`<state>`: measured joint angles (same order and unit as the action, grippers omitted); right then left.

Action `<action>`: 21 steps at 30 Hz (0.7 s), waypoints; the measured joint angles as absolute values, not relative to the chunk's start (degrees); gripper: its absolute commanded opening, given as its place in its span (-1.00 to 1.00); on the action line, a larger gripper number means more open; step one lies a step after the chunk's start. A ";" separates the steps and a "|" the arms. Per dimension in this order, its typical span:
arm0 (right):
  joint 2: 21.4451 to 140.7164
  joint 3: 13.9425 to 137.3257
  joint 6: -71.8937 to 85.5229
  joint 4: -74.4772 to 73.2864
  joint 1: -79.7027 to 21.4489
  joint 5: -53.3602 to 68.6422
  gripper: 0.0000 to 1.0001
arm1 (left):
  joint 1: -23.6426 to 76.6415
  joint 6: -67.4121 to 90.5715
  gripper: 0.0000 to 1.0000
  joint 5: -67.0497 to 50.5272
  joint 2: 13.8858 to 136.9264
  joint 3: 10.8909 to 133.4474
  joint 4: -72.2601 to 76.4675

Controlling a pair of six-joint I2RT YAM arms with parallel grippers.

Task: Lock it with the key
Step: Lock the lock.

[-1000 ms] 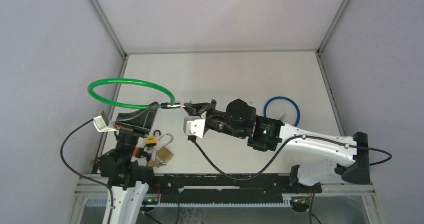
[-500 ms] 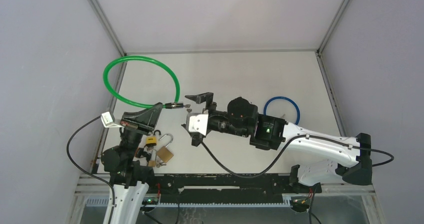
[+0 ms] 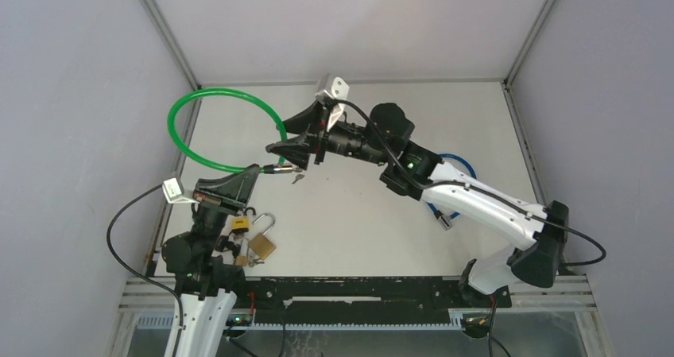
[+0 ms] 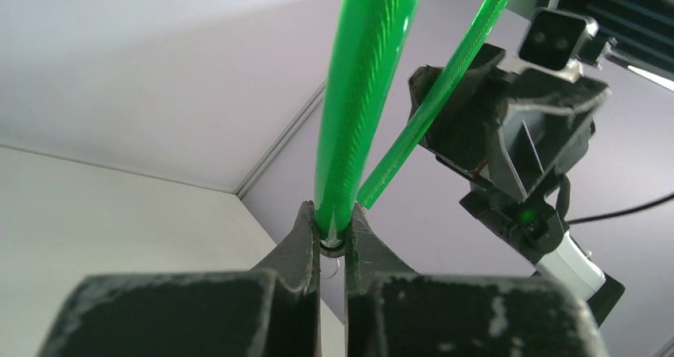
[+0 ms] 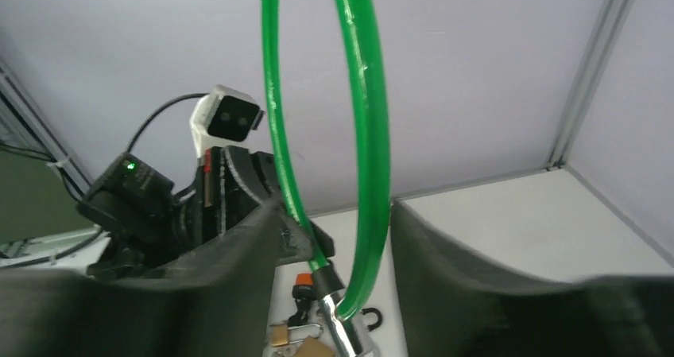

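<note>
A green cable lock (image 3: 225,92) forms a loop above the table's left side. My left gripper (image 3: 253,168) is shut on the cable near its metal end, and the left wrist view shows both fingers pinching the green cable (image 4: 362,95) at the gripper (image 4: 332,222). What looks like the small key (image 3: 298,178) hangs at the lock head (image 3: 278,167). My right gripper (image 3: 284,153) hovers just over that head with its jaws open. In the right wrist view the cable (image 5: 369,134) and the metal lock end (image 5: 342,333) pass between the fingers of the gripper (image 5: 334,246) without touching them.
Brass padlocks (image 3: 258,246) and a yellow one (image 3: 239,224) lie by the left arm's base. A blue cable loop (image 3: 467,174) lies partly under the right arm. Walls close in the table on the left, back and right.
My right gripper opened and let go at the lock's end. The right arm lifted and swung toward the back, now pointing sideways over the lock head. The green loop tipped toward the back wall.
</note>
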<state>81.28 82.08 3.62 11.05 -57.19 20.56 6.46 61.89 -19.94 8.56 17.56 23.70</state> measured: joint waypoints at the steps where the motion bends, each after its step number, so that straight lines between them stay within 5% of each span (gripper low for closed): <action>1: 82.81 83.37 5.41 10.92 -57.17 20.82 -0.45 | 6.46 61.65 -1.00 -20.05 8.49 17.56 23.70; 3: 84.97 85.14 8.08 10.83 -56.86 21.28 -0.97 | 6.44 60.82 -1.00 -20.40 8.25 17.45 23.83; 4: 85.62 85.78 9.13 10.68 -56.34 21.56 -1.00 | 6.42 60.29 -1.00 -20.64 8.03 17.19 24.21; 21: 85.86 86.21 9.56 5.78 -55.46 22.81 -0.99 | 6.35 54.41 -1.00 -22.90 7.07 12.40 28.25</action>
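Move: The right hand, fingers still partly open, has the green cable's rising strand about 2 cm to its left and 1 cm ahead, at its height. The lock is roughly 6 cm below that hand, 2 cm back and 2 cm left, with the key some 4 cm back, 1 cm right and 9 cm below. From the left hand, already gripping the cable beside the lock, the strand's grasp spot is about 5 cm right, 3 cm ahead and 5 cm above. Right hand shifts 2 cm forward-left, pinches the green strand; both hands sink about 2 cm, left still gripping. ##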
